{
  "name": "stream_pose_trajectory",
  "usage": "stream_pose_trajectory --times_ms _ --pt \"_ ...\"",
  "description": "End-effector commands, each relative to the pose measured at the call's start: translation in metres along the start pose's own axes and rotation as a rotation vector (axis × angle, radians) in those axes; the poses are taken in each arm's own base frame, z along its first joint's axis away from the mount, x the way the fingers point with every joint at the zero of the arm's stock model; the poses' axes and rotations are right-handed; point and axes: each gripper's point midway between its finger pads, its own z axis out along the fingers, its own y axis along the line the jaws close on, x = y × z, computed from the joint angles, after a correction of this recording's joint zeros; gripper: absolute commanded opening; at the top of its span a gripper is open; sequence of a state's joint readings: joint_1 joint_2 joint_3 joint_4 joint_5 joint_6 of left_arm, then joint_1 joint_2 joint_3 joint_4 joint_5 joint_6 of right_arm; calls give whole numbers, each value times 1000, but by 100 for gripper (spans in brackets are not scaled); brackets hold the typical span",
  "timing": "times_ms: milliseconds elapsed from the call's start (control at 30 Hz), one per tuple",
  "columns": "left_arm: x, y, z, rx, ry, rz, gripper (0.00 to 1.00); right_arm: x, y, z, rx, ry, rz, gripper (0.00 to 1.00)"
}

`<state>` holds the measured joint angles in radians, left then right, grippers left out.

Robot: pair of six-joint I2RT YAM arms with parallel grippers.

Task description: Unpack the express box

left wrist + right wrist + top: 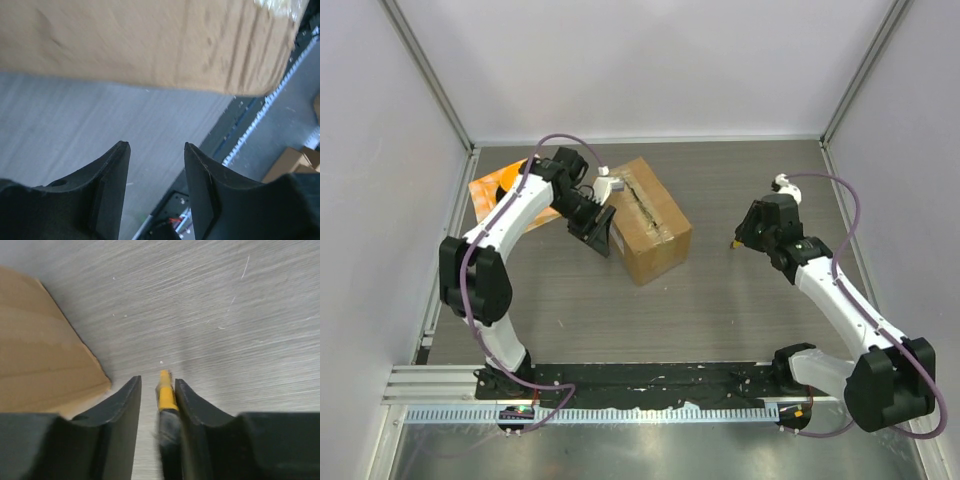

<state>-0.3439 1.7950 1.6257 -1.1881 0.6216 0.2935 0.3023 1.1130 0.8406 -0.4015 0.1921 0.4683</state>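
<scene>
The express box [645, 215] is a brown cardboard box left of the table's middle, with a ragged tape seam along its top. My left gripper [600, 232] is at the box's left side, open and holding nothing. In the left wrist view the box wall [140, 40] fills the top, above the open left gripper [156, 145]. My right gripper [740, 235] hovers to the right of the box, well apart from it. A thin tool with a yellow tip [166, 392] lies against the right finger, with a gap to the left finger. A box corner [40, 355] shows at the left.
An orange checkered cloth [495, 195] lies at the back left, partly under the left arm. Grey walls with metal posts enclose the table on three sides. A black rail [620, 385] runs along the near edge. Small cardboard boxes [295, 160] sit beyond the table edge.
</scene>
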Motion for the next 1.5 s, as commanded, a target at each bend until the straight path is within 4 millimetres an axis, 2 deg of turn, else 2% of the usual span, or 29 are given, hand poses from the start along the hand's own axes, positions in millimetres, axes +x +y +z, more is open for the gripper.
stream_pose_trajectory --times_ms 0,100,200,300,333,367,400,433,467,533,600,633,700,733,767,800,833,867,900,933,967,1000,1067,1133,1167,1200,1300,1333,1467 --pt "5 -43 -31 68 -98 74 53 -20 27 14 -226 -42 287 43" --pt "1 -49 -45 36 -137 110 55 -15 19 25 -234 -32 364 51" --pt "-11 -42 -56 -38 -174 145 57 -14 15 27 -231 -23 427 64" --pt "-35 -30 -71 -133 -226 207 58 -11 9 22 -198 -1 423 80" --pt "-52 -25 -79 -174 -262 239 58 -21 5 19 -161 -25 391 82" --pt "-60 -21 -81 -202 -275 253 58 -12 -5 17 -103 13 379 84" --pt "-67 -12 -85 -256 -279 274 58 -16 -9 13 -77 6 366 85" --pt "-84 -5 -89 -293 -307 302 58 -33 -15 6 -33 -50 354 91" --pt "-90 -3 -88 -313 -309 324 58 -33 -20 2 -9 -45 332 92" --pt "-105 14 -88 -412 -316 377 58 -52 -15 -8 -16 -85 314 93" --pt "-115 28 -83 -485 -317 413 57 -67 3 -14 -106 -112 283 94" --pt "-119 35 -78 -496 -316 410 57 -86 17 -19 -153 -166 269 95" --pt "-132 46 -75 -534 -352 406 55 -94 42 -17 -226 -161 181 95" --pt "-135 52 -77 -547 -369 388 55 -104 74 -26 -292 -181 109 96" --pt "-139 58 -74 -544 -376 374 55 -103 82 -15 -263 -173 57 96" --pt "-148 58 -79 -538 -410 368 55 -102 96 -13 -269 -173 -45 96" --pt "-151 59 -81 -478 -440 335 55 -108 125 -24 -312 -182 -110 96" --pt "-154 63 -74 -430 -441 306 55 -102 133 -11 -278 -167 -167 96" --pt "-162 60 -81 -396 -466 294 55 -100 141 -9 -271 -171 -253 96" --pt "-163 68 -85 -367 -477 267 55 -100 165 -19 -305 -181 -307 97" --pt "-166 62 -84 -294 -493 253 55 -98 171 -16 -294 -184 -354 97" --pt "-171 70 -80 -274 -492 237 55 -93 173 -5 -254 -182 -424 97" --pt "-172 79 -81 -236 -506 207 55 -83 192 -5 -251 -189 -508 98" --pt "-175 91 -80 -207 -527 184 55 -73 200 8 -218 -195 -593 98" --pt "-176 86 -77 -153 -537 167 55 -67 208 7 -228 -201 -623 98" --pt "-175 90 -73 -129 -538 153 56 -64 211 11 -220 -206 -649 98" --pt "-167 85 -65 -54 -516 127 55 -59 227 18 -216 -226 -710 98" --pt "-164 84 -63 -34 -510 122 55 -55 227 27 -189 -219 -743 98" --pt "-152 82 -53 10 -485 102 54 -53 237 34 -156 -237 -831 98"
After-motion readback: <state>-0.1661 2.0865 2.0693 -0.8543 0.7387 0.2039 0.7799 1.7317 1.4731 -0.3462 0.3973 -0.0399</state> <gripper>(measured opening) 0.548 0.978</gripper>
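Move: The right hand holds the yellow knife some 12 cm above the bare table, its spot about 3 cm ahead and 1 cm left; the middle of the box lies roughly 21 cm left, 6 cm ahead and 6 cm lower. From the left hand, the box's far-left top corner is about 15 cm ahead, 2 cm left and level; the box's middle is 8 cm ahead, 7 cm right, 6 cm lower. The orange cloth lies 12 cm ahead, 18 cm left, 13 cm down. Down about 3 cm and a little forward, rolling some 20 degrees, the right hand opens to let go of the knife, then rises, swings roughly 20 cm left over the box's slit tape and sinks again with fingers wide, turning counter-clockwise. The left hand backs off 3 cm, rises and sweeps about 20 cm forward past the box's left side to its far-left corner, fingers staying half open. ##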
